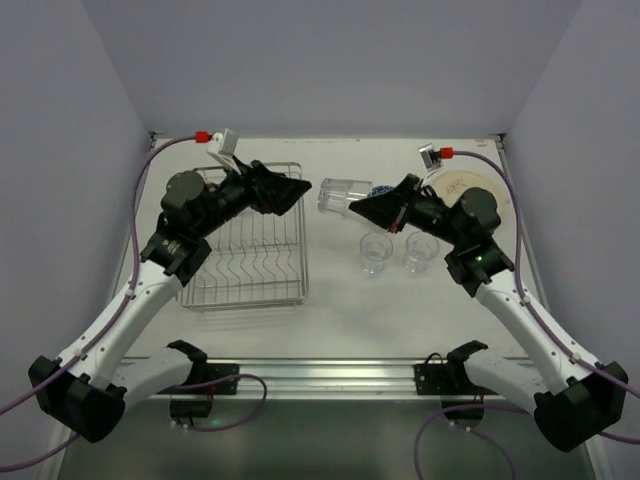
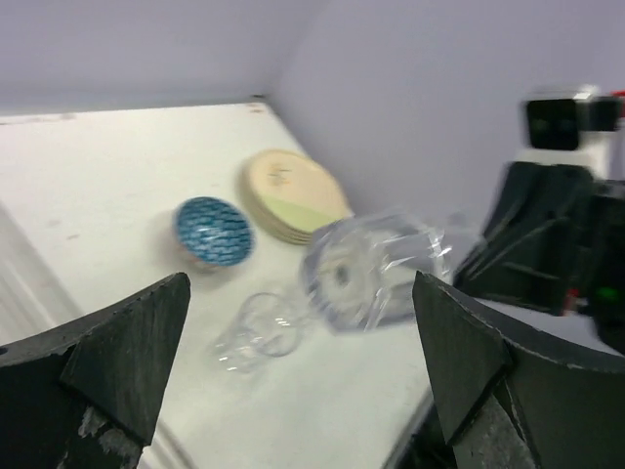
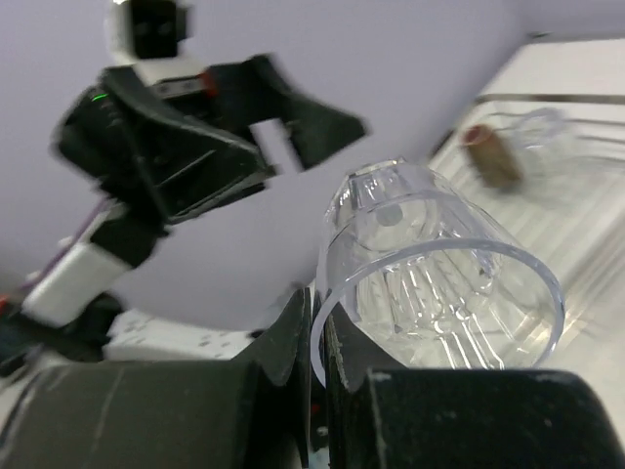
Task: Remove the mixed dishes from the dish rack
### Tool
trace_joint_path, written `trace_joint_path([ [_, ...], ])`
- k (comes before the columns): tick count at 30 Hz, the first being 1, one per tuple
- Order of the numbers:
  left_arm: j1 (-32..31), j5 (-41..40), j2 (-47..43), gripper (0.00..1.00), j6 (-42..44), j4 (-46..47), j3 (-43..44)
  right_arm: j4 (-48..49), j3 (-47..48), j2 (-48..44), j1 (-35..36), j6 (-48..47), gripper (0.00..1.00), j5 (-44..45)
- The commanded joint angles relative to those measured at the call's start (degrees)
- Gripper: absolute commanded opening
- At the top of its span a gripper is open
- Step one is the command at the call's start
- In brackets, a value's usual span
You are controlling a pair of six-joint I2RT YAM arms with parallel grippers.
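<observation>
My right gripper [image 1: 354, 208] is shut on the rim of a clear drinking glass [image 1: 340, 194], held on its side in the air between the two arms. In the right wrist view the fingers [image 3: 293, 337] pinch the wall of this glass [image 3: 439, 283]. My left gripper [image 1: 298, 190] is open and empty just right of the dish rack [image 1: 245, 262], facing the held glass [image 2: 361, 269]. Two more glasses [image 1: 376, 252] [image 1: 421, 252] stand upright on the table. Stacked cream plates [image 1: 470, 188] and a blue-patterned bowl [image 2: 213, 232] sit at the far right. A brown mug [image 3: 491, 156] and another glass [image 3: 542, 132] lie in the rack.
The walls of the white enclosure close in at the back and on both sides. The left arm [image 3: 186, 127] fills the upper left of the right wrist view, close to the held glass. The metal mounting rail [image 1: 320, 375] runs along the near edge.
</observation>
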Motion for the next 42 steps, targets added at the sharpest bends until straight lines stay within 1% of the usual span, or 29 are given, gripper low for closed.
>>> trace_joint_path([
  [1,0.0,-24.1,-5.4,1.00,10.3,-20.2,3.2,-24.0,8.9,-4.2,-1.7,-16.9,0.00,13.7],
  [2,0.0,-28.0,-6.4,1.00,11.3,-22.6,2.9,-32.9,11.8,-4.2,-1.8,-22.2,0.00,21.0],
  [4,0.0,-29.6,-8.7,1.00,14.1,-25.6,2.5,-41.5,15.1,-3.1,-3.0,-28.3,0.00,27.7],
  [5,0.0,-30.5,-9.3,1.00,16.0,-26.6,2.3,-49.6,18.2,-2.0,-3.6,-29.8,0.00,33.4],
  [6,0.0,-30.9,-10.2,1.00,16.8,-27.6,2.1,-53.3,19.7,0.9,-5.3,-30.7,0.00,36.6],
  [8,0.1,-32.2,-11.0,1.00,19.2,-29.9,1.2,-61.1,22.4,3.8,-7.2,-32.2,0.00,42.3],
  [9,0.0,-32.6,-11.8,1.00,19.8,-30.4,0.6,-63.2,23.0,6.5,-9.7,-32.2,0.00,46.7],
  [11,0.0,-32.8,-12.4,1.00,21.6,-31.9,-1.3,-67.5,24.0,8.9,-12.5,-31.7,0.00,48.0],
  [12,0.1,-32.7,-12.8,1.00,21.9,-32.3,-1.9,-68.2,24.0,9.8,-15.2,-31.6,0.00,48.3],
  [14,0.0,-32.2,-13.2,1.00,22.7,-33.1,-4.1,-68.6,22.9,11.8,-17.8,-30.7,0.00,49.5],
  [15,0.1,-31.9,-13.7,1.00,22.9,-33.2,-5.0,-68.6,22.4,12.0,-20.6,-30.4,0.00,49.9],
  [20,0.0,-31.3,-15.9,1.00,23.4,-31.9,-10.4,-67.4,18.5,16.4,-27.0,-29.0,0.00,51.5],
  [22,0.1,-31.1,-16.5,1.00,23.4,-31.3,-11.3,-66.6,17.1,18.0,-27.1,-28.4,0.00,52.3],
  [27,-0.8,-31.4,-18.2,1.00,23.6,-30.7,-13.1,-62.9,13.7,23.4,-27.1,-28.0,0.00,50.4],
  [32,-1.7,-32.3,-19.0,1.00,23.7,-30.8,-13.8,-60.7,13.5,28.0,-27.0,-27.9,0.00,48.6],
  [36,-1.8,-32.3,-19.0,1.00,23.7,-30.7,-13.9,-60.0,14.2,30.7,-27.0,-27.9,0.00,48.8],
  [42,-1.8,-32.0,-18.8,1.00,23.7,-30.5,-14.3,-58.8,14.2,32.2,-27.1,-28.0,0.00,48.6],
])
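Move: The held glass is bound for open table roughly 31 cm right of the right hand, 7 cm ahead and 40 cm below. One standing glass is about 20 cm right and 7 cm ahead of that hand, another 8 cm right and 7 cm ahead; the plates are 33 cm right and 26 cm ahead, all near table level. From the left hand, the rack's last glass lies about 20 cm ahead, 16 cm left and 32 cm below; the mug, 25 cm left and 18 cm ahead. The glass, still pinched at its rim by the right fingers, swings right and forward, then down to the free spot beside the two standing glasses, some 30 cm right and 30 cm down, as the wrist turns the fingers from leftward to steeply downward. The empty left hand, wide open, draws left and then sinks about 15 cm over the rack, its fingers turning forward and tipping down. ##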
